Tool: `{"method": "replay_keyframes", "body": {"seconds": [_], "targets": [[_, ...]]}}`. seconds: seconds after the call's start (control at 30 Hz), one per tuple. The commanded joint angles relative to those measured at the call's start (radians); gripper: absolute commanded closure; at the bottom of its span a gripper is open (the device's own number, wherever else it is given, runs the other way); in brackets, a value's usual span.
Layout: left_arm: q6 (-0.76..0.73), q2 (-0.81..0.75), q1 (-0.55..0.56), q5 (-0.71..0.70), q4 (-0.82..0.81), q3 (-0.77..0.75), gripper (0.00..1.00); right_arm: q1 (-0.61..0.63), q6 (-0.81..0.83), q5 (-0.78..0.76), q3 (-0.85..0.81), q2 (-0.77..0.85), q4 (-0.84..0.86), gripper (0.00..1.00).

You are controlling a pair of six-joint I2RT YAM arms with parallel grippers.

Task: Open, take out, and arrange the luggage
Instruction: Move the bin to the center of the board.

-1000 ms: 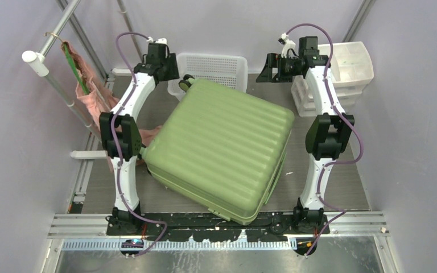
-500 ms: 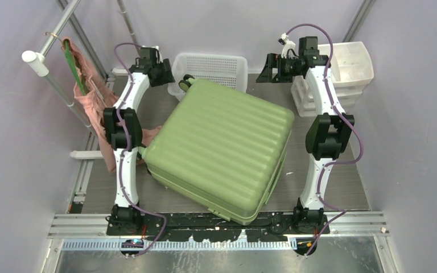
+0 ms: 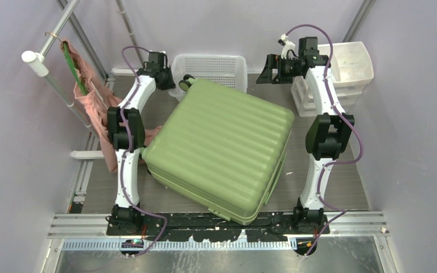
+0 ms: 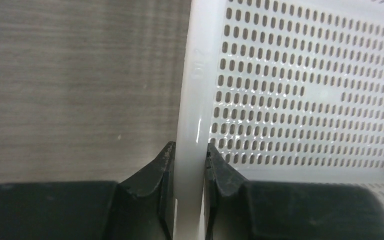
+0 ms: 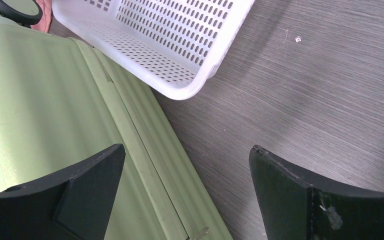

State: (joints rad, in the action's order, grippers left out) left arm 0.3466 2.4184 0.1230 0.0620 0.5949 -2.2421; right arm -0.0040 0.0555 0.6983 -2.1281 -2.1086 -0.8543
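Note:
The luggage (image 3: 222, 148), a light-green ribbed hard-shell suitcase, lies shut and flat on the table between both arms, with a black wheel (image 3: 186, 82) at its far corner. My left gripper (image 3: 172, 78) is at the back left, shut on the left rim of the white mesh basket (image 4: 190, 100); in the left wrist view the jaws (image 4: 189, 147) pinch that rim from both sides. My right gripper (image 3: 268, 69) hangs open at the back right, over the luggage's (image 5: 55, 110) far edge and bare table, holding nothing. A small zip pull (image 5: 200, 232) shows on that edge.
The white mesh basket (image 3: 213, 65) stands behind the suitcase, touching its far corner. A white plastic drawer unit (image 3: 341, 74) is at the back right. Pink cloth (image 3: 88, 85) hangs from a white rail (image 3: 42, 62) on the left.
My left gripper has shifted at the basket's left rim and closed on it. The right arm and the suitcase have not moved.

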Motion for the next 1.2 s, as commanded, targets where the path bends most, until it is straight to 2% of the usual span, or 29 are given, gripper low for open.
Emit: {"method": "replay_keyframes", "body": {"seconds": [0.0, 0.1, 0.27, 0.43, 0.6, 0.63, 0.77, 0.9, 1.0, 1.03, 1.1, 1.17], "targets": [[-0.013, -0.188, -0.035, -0.275, -0.015, 0.165, 0.95, -0.004, 0.023, 0.019, -0.004, 0.069, 0.005, 0.0], [0.009, -0.291, -0.061, -0.327, -0.034, 0.317, 0.97, -0.004, 0.024, 0.021, 0.006, 0.081, 0.004, 0.0], [0.023, -0.42, -0.11, -0.318, -0.069, 0.495, 0.97, -0.004, 0.024, 0.03, 0.017, 0.09, 0.002, 0.0], [0.017, -0.475, -0.133, -0.416, 0.004, 0.534, 0.97, -0.004, 0.02, 0.044, 0.017, 0.096, -0.001, 0.0], [0.148, -0.486, -0.212, -0.551, 0.158, 0.526, 0.96, -0.004, 0.036, 0.057, 0.02, 0.106, -0.025, 0.0], [0.165, -0.471, -0.218, -0.563, 0.207, 0.496, 0.93, -0.004, 0.04, 0.058, 0.021, 0.109, -0.03, 0.0], [0.188, -0.399, -0.222, -0.503, 0.386, 0.334, 0.67, -0.003, 0.066, 0.06, 0.021, 0.122, -0.051, 0.0], [0.217, -0.38, -0.214, -0.41, 0.495, 0.208, 0.58, -0.002, 0.119, 0.06, 0.008, 0.143, -0.091, 0.0], [0.197, -0.441, -0.187, -0.374, 0.464, 0.23, 0.55, -0.003, 0.166, 0.06, 0.008, 0.175, -0.126, 0.0], [0.191, -0.471, -0.178, -0.35, 0.443, 0.248, 0.31, -0.003, 0.175, 0.06, 0.011, 0.185, -0.136, 0.0], [0.173, -0.531, -0.165, -0.274, 0.385, 0.3, 0.25, -0.002, 0.2, 0.062, 0.022, 0.209, -0.159, 0.0], [0.163, -0.598, -0.156, -0.149, 0.3, 0.375, 0.24, -0.004, 0.223, 0.072, 0.045, 0.241, -0.18, 0.0]]}}
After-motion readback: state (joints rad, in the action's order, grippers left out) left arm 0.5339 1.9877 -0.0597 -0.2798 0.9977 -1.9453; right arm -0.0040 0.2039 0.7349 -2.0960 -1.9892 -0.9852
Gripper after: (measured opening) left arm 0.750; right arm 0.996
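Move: The left hand already has the bin's left rim between its fingers; the bare floor patch it is being pulled towards lies some 13 cm to this hand's left, 8 cm back and 9 cm lower. The bin's middle is about 15 cm right, 8 cm ahead and 5 cm below the hand, the suitcase's middle about 19 cm right and 33 cm back, and the hanging pink cloth about 25 cm left and 16 cm back. From the right hand the bin is roughly 22 cm left, 18 cm ahead and 17 cm lower. Keeping its pinch on the bin's rim, the left hand first draws straight back, then swings mostly left, about 19 cm left and 14 cm back in all, hauling the bin across the floor away from behind the suitcase towards the pink cloth, while rising some 3 cm and turning about 35 degrees counter-clockwise. It then opens its fingers to let go of the rim, lifts clear by another 3 cm or so and comes back about 3 cm to the right, as the idle right hand, wide open, eases back about 4 cm and up 3 cm touching nothing. ##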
